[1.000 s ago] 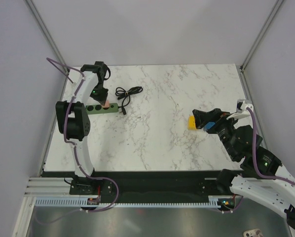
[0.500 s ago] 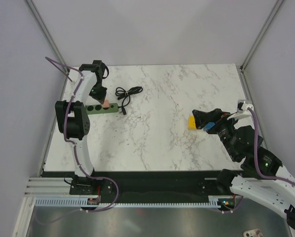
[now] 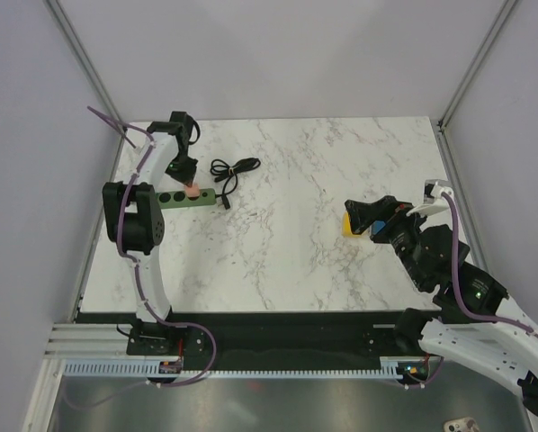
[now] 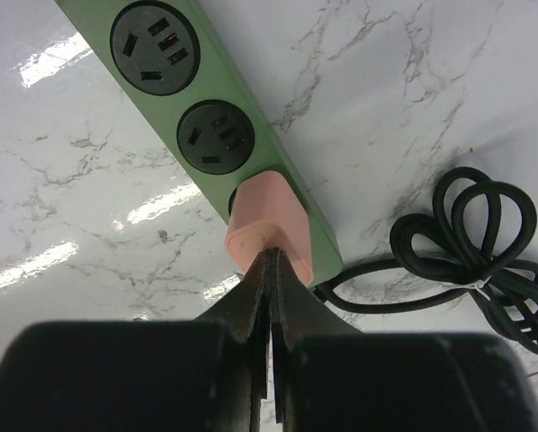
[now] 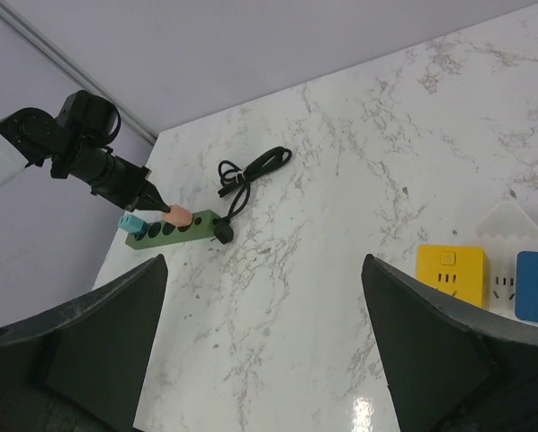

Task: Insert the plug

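The green power strip lies at the table's far left, and shows in the top view and the right wrist view. A pink plug sits in its socket nearest the cable end. My left gripper is shut, with its tips touching the top of the pink plug. The teal plug sits at the strip's far left end; it is outside the left wrist view. My right gripper is open and empty, far to the right.
A coiled black cable runs from the strip's end. A yellow block, a blue block and a white piece sit under my right gripper near the right edge.
My left gripper has shifted slightly over the strip and stays at the pink plug. My right arm has moved a little to the left and forward.
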You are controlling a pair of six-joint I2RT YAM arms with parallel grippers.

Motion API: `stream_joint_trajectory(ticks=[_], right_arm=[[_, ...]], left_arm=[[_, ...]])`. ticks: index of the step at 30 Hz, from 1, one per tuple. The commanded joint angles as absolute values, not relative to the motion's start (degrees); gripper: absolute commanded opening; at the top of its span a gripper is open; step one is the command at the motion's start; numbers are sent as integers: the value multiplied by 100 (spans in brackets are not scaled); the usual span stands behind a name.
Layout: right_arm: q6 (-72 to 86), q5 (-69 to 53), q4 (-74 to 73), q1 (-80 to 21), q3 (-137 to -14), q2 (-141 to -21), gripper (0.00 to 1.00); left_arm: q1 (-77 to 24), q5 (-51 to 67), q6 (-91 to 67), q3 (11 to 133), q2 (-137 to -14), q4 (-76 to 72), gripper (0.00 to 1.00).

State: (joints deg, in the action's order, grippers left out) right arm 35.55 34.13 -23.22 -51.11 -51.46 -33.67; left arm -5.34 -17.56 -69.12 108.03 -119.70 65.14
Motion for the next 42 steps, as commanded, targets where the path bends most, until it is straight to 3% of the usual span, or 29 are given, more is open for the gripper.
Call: stream_joint_trajectory(ticks=[1, 7, 14, 21, 27, 31, 33, 35, 42], right_arm=[[3507, 3454, -2267, -5098, -5317, -3401, 97], [3524, 3463, -2408, -5106, -5440, -3428, 97], [3305, 3638, -2935, -5098, -5431, -3585, 98], [3910, 3859, -3270, -5098, -5169, -3551, 98], [3964, 3612, -3348, -5098, -5027, -3586, 98], [4166, 3577, -3612, -5106, -5080, -3595, 98], [4289, 3525, -3630, -5098, -5036, -3516, 98], [4412, 3525, -3612, -5098, -4966, -3428, 98], [4430, 3410, -3604, -5098, -4957, -3392, 98]], left_arm=[[-536, -1915, -6873, 10390, -12033, 6469, 2], [-527, -1943, -6768, 10791, -11664, 6635, 2], [-930, -1653, -5435, 11804, -11049, 6575, 7], [-2459, -1239, -3070, 10672, -9960, 5530, 10], [-3401, 121, -2118, 8967, -8571, 4161, 22], [-3419, 1184, -1811, 7754, -7429, 3211, 42], [-3410, 1423, -1697, 7209, -6824, 2937, 65], [-3410, 1853, -1635, 6839, -6340, 2611, 79], [-3410, 1970, -1661, 6302, -5590, 2171, 90]])
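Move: The pink plug is right under the left hand's shut fingertips, its middle about 1 cm left and 2 below. From that hand the teal plug lies some 15 cm left, level fore and aft; the coiled black cable is 8 cm ahead, 14 right. From the right hand, the yellow adapter lies about 14 cm ahead, 6 right and 30 below, the blue one 9 cm right of it; the pink plug is roughly 24 ahead, 48 left. Upward first, after a slight dip, the left hand lifts its shut fingertips off the pink plug, then sweeps right and back about 20 cm each way, ending some 20 cm higher. It swings nearly 90 degrees clockwise, tips its fingers up and spreads them wide. Meanwhile the open right hand sinks about 6 cm towards the yellow adapter, tipping slightly down. ##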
